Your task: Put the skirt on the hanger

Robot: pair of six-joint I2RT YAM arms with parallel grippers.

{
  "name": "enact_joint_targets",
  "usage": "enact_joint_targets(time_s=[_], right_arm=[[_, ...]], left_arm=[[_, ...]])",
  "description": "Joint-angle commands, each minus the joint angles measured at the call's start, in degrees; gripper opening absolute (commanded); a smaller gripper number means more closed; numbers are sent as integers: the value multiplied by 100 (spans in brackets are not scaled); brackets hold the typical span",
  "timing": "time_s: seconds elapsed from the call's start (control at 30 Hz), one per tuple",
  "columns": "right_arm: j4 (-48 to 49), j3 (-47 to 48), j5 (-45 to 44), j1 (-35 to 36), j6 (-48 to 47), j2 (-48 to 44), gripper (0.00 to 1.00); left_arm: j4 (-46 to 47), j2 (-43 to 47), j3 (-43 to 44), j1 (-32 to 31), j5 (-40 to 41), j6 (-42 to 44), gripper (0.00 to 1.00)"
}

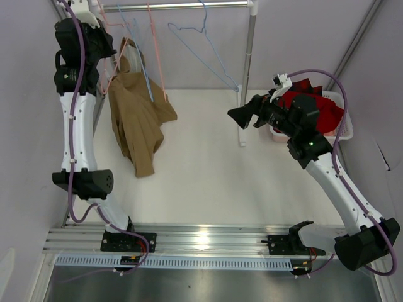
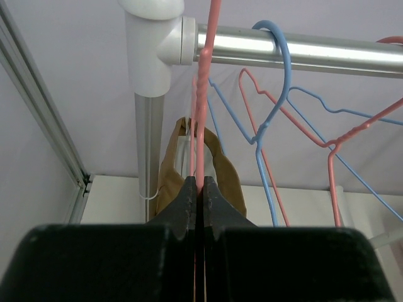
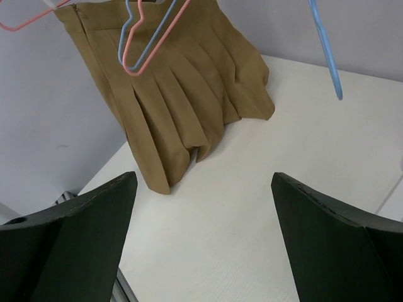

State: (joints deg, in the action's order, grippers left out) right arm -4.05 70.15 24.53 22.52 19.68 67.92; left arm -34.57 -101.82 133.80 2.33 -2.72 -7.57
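Note:
The tan-brown pleated skirt (image 1: 135, 119) hangs at the left end of the rail, and its hem reaches down onto the white table (image 3: 170, 107). My left gripper (image 2: 200, 182) is raised just under the rail and is shut on the thin salmon-pink hanger (image 2: 201, 107). The hanger's hook lies over the rail. The skirt's waist (image 2: 230, 179) shows right behind the shut jaws. How the skirt sits on the hanger is hidden. My right gripper (image 1: 236, 115) hovers over the middle of the table, pointing at the skirt. It stands wide open (image 3: 204, 179) with nothing between its fingers.
The metal rail (image 1: 182, 6) runs across the back, with a white upright post (image 1: 247, 75) standing on the table. Light blue hangers (image 1: 208, 50) and another pink hanger (image 2: 334, 145) hang beside the skirt. A white basket (image 1: 345, 129) holding a red garment (image 1: 321, 107) sits at the right.

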Motion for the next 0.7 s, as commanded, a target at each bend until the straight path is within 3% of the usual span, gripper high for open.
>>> enact_joint_targets(time_s=[0.0,0.6,0.67], right_arm=[[335,-45,95,-81,27,-130,95],[634,-212,192,-161,203,-104,95],[634,-204,192,-161,211,-86,95]], left_arm=[[635,92,-37,-66,17,-87,0],[1066,575,-1629,-347,676,-43,0],[1013,593,-1699,-338,711,-51,10]])
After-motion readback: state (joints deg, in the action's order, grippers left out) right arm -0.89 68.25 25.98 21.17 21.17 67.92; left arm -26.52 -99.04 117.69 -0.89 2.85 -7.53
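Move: The rail, where the held hanger's hook is to hang, passes about 5 cm ahead of the left hand and 9 cm above it, straight in line sideways. On it, the white corner joint sits some 4 cm to the hand's left, the nearest blue hanger's hook about 5 cm to its right, and a pink hanger's hook roughly 12 cm right. From the right hand, that hanging spot lies around 23 cm ahead, 38 cm left and 21 cm higher. Down, mostly, goes the left hand, about 6.5 cm, edging 2 cm forward and a little to the right while the fingertips tip down some 5 degrees, to set the hook of the held pink hanger over the rail beside the blue one. It then stops, still around the hanger's wire, its fingers just starting to slacken at the very end. ##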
